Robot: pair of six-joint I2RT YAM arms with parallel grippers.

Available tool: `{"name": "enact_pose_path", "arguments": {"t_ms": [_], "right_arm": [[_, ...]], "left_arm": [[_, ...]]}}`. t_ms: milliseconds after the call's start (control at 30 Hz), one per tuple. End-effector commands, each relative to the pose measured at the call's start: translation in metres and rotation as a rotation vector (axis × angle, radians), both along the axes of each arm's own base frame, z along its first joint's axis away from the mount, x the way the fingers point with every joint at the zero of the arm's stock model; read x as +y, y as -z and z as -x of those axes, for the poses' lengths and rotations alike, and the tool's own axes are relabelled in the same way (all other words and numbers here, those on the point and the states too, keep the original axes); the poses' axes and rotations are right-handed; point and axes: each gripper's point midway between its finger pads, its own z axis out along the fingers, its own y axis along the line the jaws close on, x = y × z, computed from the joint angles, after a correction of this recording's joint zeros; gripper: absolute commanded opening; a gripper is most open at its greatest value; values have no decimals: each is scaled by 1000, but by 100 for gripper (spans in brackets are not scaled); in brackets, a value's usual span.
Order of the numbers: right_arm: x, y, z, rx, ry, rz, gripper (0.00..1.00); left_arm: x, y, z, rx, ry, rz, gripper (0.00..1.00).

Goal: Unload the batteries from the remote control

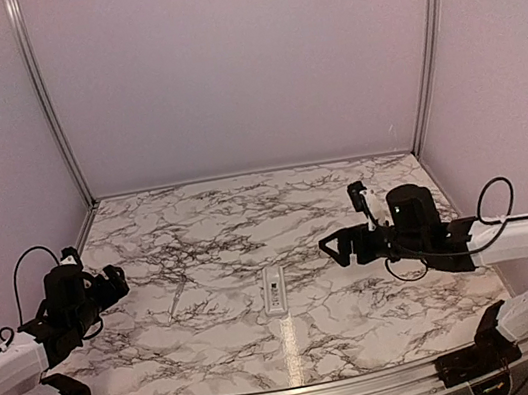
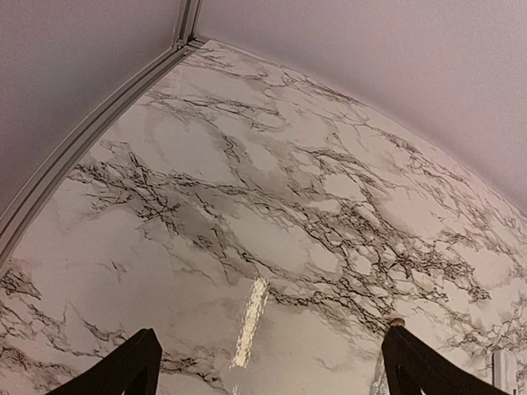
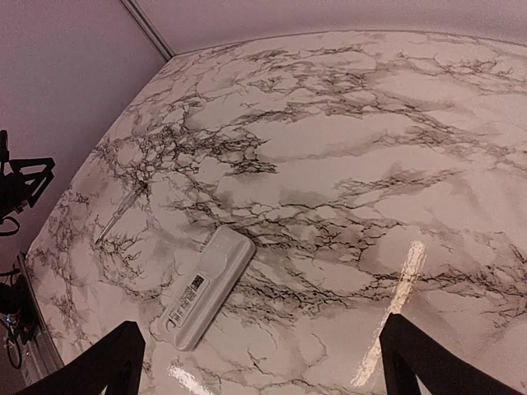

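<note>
The remote control (image 1: 274, 290) is a slim white bar lying flat near the table's front middle. In the right wrist view the remote control (image 3: 204, 286) shows its back, with a printed label and a closed cover. No batteries show in any view. My right gripper (image 1: 344, 221) hovers open just right of the remote, and the right wrist view shows this gripper (image 3: 263, 325) with nothing between its fingers. At the table's left edge, far from the remote, my left gripper (image 1: 96, 269) is open. Only bare marble lies under the left gripper (image 2: 272, 337).
A thin pale strip (image 1: 177, 299) lies left of the remote, also seen as a strip (image 3: 118, 216) in the right wrist view. The marble table (image 1: 248, 220) is walled by pale panels with metal corner posts (image 1: 47, 102).
</note>
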Motion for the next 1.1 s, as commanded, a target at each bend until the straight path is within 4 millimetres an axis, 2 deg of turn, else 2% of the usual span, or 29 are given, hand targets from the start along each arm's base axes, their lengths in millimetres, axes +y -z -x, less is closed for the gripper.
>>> {"name": "enact_pose_path", "arguments": {"t_ms": [0, 300, 567, 633, 800, 1067], "right_arm": [[15, 5, 11, 49, 98, 138, 99], [67, 36, 41, 80, 143, 368, 99], [127, 83, 58, 111, 161, 548, 98], [133, 97, 59, 115, 180, 615, 98], [153, 107, 54, 118, 195, 622, 98], [156, 114, 45, 102, 255, 627, 98]], "left_arm": [[-2, -12, -5, -31, 1, -4, 98], [-9, -7, -10, -7, 32, -18, 96], [-19, -9, -11, -7, 42, -62, 95], [-19, -10, -11, -11, 42, -68, 95], [-20, -12, -8, -20, 41, -70, 95], [-19, -14, -6, -31, 36, -67, 94]]}}
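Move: The remote control lies on the table about 15 cm to the right hand's left, only some 2 cm farther out and about 14 cm below. A clear stick with a dark end lies roughly 23 cm to the left of the remote, about level with its middle. From the left hand the remote is some 35 cm to the right, about straight across, and roughly 11 cm down. Towards the remote control's near, battery-latch end the right hand sweeps left about 16 cm and drops some 12 cm, drawing back about 5 cm as it goes; the descent comes mostly after the first bit of sideways travel. The wrist rolls about 35 degrees so the wide-open fingers aim steeply down. The left hand just drifts 2 cm right, open. ##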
